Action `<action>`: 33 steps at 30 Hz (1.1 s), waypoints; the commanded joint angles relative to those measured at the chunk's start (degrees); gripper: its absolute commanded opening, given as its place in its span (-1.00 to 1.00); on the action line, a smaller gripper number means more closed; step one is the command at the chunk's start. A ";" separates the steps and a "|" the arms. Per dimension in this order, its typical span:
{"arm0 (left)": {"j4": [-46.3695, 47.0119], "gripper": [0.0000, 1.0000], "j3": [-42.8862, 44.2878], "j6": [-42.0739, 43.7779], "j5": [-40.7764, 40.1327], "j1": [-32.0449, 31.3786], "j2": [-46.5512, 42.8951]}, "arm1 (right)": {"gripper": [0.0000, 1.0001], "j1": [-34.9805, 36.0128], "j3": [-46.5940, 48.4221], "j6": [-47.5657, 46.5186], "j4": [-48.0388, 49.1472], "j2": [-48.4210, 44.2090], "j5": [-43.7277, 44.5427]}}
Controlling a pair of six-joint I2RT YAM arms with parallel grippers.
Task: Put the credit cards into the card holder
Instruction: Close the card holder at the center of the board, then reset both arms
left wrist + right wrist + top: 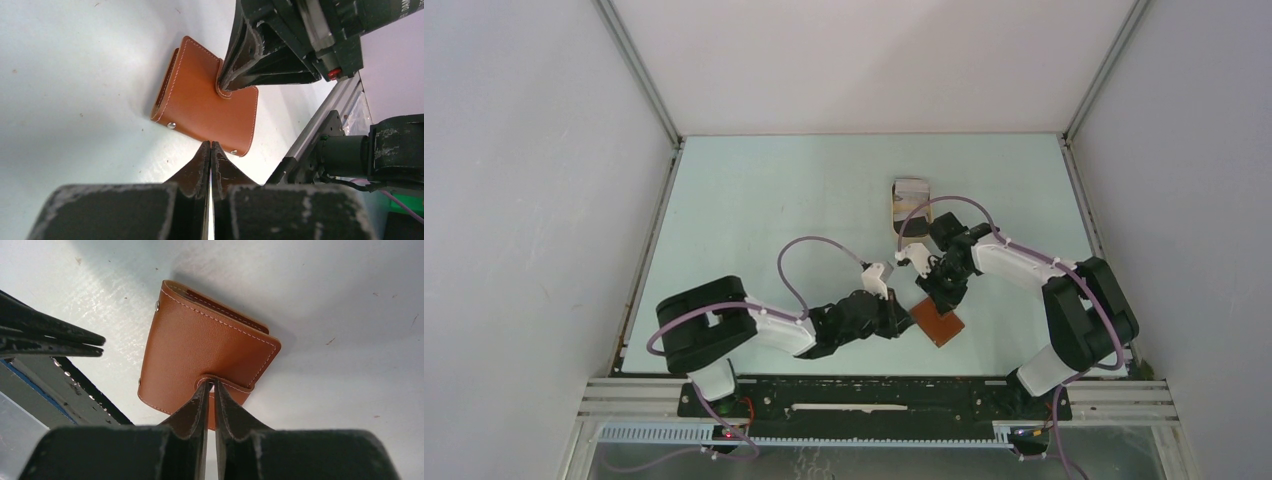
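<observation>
The card holder (939,323), a closed reddish-brown leather wallet (205,350) with white stitching and small metal studs, lies near the table's front edge between the two arms. My right gripper (211,386) is shut on the closing tab at the wallet's edge. The same pinch shows in the left wrist view, where the right gripper (226,89) comes down from above onto the card holder (200,110). My left gripper (210,145) is shut with nothing in it, its tips right at the wallet's near edge. The credit cards (912,188) lie as a pale stack further back.
A small tan tray (896,212) holds the cards at the middle back of the table. The aluminium front rail (320,120) and the arm bases run close in front of the wallet. White walls enclose the table on three sides.
</observation>
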 commanded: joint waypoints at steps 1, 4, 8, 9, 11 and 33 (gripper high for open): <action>2.94 -0.92 -1.98 1.52 -1.11 -0.06 -4.11 | -0.63 0.93 -1.05 -0.33 2.34 0.53 0.09; 2.41 -0.91 -3.03 3.10 -1.20 -0.06 -6.87 | -0.47 0.42 -0.71 -1.27 1.45 -3.37 -1.90; -2.50 -0.83 -3.81 7.30 -2.55 -0.06 -13.76 | -0.33 -2.19 -0.42 -2.95 -0.06 -12.01 -6.48; -4.96 -0.79 -3.83 9.34 -3.33 -0.06 -16.24 | -0.30 -3.44 -0.37 -3.36 -0.31 -14.51 -8.02; -11.97 -0.63 -3.00 13.77 -5.52 -0.06 -22.07 | -0.23 -6.83 -0.24 -4.10 -0.60 -20.57 -10.70; -61.45 1.00 22.26 25.50 -2.33 25.28 -62.45 | 0.99 -31.78 17.03 23.18 4.34 -49.45 -17.03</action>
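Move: The closed card holder's middle is about 2 cm back and 1 cm left of the right hand, some 2 cm below it; the right fingertips are on its snap tab. From the left hand, its middle is roughly 6 cm to the right, level with it and 4 cm lower. The card box stands about 28 cm ahead of the right hand and 6 cm to its left, some 2 cm lower. The right fingertips lift off the card holder's snap tab and the hand climbs about 30 cm, drifting some 7 cm right as its fingers swing from pointing down towards forward. The left hand leaves the holder's spine side, rising nearly as far and sweeping some 20 cm left, its fingers tipping up. Both nearly shut grippers spread wide on the way. ##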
